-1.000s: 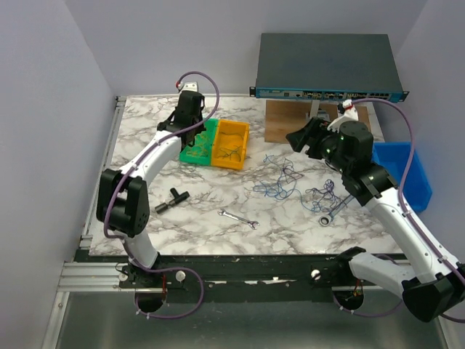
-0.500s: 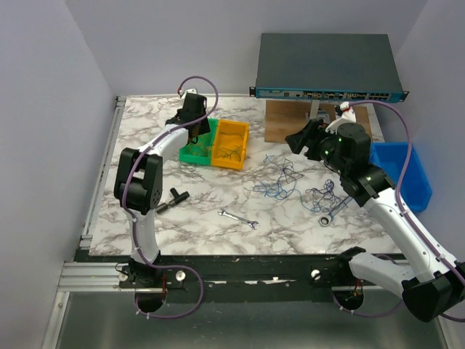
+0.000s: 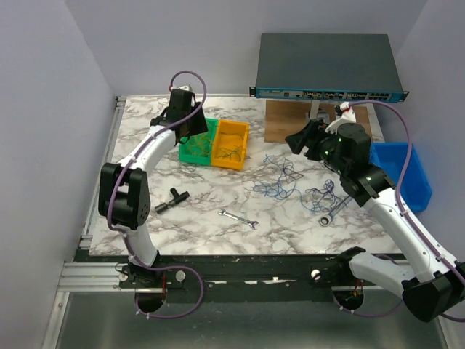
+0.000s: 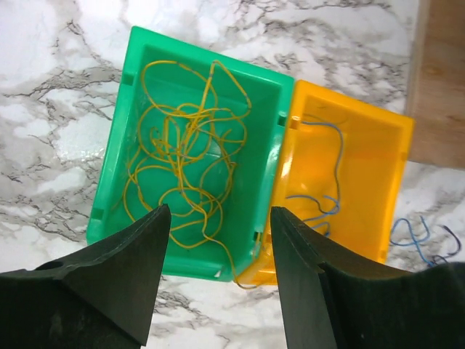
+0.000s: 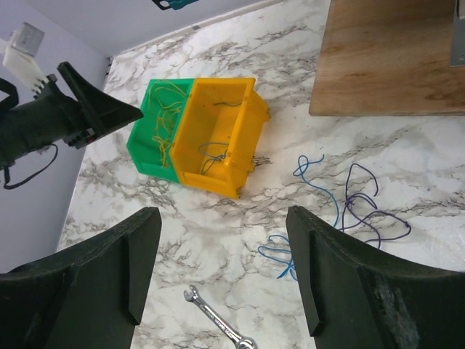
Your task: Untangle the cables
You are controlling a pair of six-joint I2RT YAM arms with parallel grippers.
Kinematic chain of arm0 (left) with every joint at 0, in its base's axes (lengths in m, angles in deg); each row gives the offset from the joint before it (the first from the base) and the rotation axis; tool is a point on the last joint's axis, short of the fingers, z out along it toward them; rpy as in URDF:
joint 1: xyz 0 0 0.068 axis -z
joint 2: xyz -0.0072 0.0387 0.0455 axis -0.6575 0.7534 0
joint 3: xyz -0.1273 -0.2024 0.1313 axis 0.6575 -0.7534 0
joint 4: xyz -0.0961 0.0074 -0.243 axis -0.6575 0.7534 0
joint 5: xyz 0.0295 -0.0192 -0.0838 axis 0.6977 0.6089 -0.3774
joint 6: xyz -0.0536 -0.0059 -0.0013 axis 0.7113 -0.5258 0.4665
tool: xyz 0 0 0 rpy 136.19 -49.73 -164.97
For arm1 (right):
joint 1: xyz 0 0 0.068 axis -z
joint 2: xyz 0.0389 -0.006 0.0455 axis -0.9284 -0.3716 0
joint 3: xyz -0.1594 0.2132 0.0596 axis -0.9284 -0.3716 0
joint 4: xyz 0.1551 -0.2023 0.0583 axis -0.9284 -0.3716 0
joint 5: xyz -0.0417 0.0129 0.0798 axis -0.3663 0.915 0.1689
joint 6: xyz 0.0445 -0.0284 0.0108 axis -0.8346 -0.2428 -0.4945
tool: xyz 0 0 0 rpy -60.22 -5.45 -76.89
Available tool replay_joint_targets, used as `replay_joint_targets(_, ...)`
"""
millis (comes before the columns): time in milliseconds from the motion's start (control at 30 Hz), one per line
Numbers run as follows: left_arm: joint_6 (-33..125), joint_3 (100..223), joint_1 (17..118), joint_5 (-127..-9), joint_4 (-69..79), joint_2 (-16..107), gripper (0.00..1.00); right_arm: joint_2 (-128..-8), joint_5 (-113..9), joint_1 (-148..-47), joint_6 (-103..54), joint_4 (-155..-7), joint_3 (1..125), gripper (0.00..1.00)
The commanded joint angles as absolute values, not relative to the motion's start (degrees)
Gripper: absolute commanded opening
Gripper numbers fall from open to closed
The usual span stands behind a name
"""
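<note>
The cables lie in three places. Yellow wires coil inside the green bin, with one strand trailing over its front corner. A few blue wires sit in the orange bin. A loose tangle of blue cable and purple cable lies on the marble, and both show in the right wrist view as the blue cable and the purple cable. My left gripper hangs open and empty over the green bin's front edge. My right gripper hovers open and empty above the table, behind the tangle.
A silver wrench lies at mid-table, and another wrench by the purple wires. A black T-shaped part rests front left. A blue bin stands at the right edge. A network switch sits on a wooden block at the back.
My left gripper has gone from shut to open over the green bin, and its wrist has turned slightly. The right arm has stayed still.
</note>
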State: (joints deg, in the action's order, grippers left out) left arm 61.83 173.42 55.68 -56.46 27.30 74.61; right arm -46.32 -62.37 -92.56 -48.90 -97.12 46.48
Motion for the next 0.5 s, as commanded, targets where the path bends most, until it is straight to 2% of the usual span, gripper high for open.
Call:
replay_joint_targets(0, 61.02, 175.28, 54.91, -63.46, 31.71, 70.55, 0.59, -46.16, -63.58, -92.75, -48.23, -98.32, 46.68, 0.77)
replay_joint_targets(233, 61.68, 172.53, 55.82, -69.86, 34.94, 68.76, 0.61, -45.92, -63.34, -92.77, -48.09, -99.22, 46.41, 0.77)
replay_joint_targets(467, 60.54, 173.55, 57.53, -68.84, 38.34, 72.06, 0.56, -46.0, -62.95, -92.79, -47.92, -99.63, 47.02, 0.77)
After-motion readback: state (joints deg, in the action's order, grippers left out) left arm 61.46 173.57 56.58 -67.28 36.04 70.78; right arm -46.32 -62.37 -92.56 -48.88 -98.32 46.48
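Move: Draped over the front edge where the green bin meets the orange one, the loose end of the yellow cable lies about 3 cm back, 4 cm right and 8 cm below the left hand. The green bin's middle is some 6 cm ahead and 11 cm down; the orange bin's is about 5 cm ahead, 12 cm right and as low. From the right hand, that cable end lies roughly 12 cm ahead, 38 cm left and 22 cm lower. Drawing back some 5 cm and right about 3 cm, the open, empty left hand leaves the space over the green bin for the front edge by the yellow cable's loose end. It first rises about 3 cm, then sinks half of that again, swinging roughly 10 degrees clockwise and tipping slightly downward, without touching anything. ##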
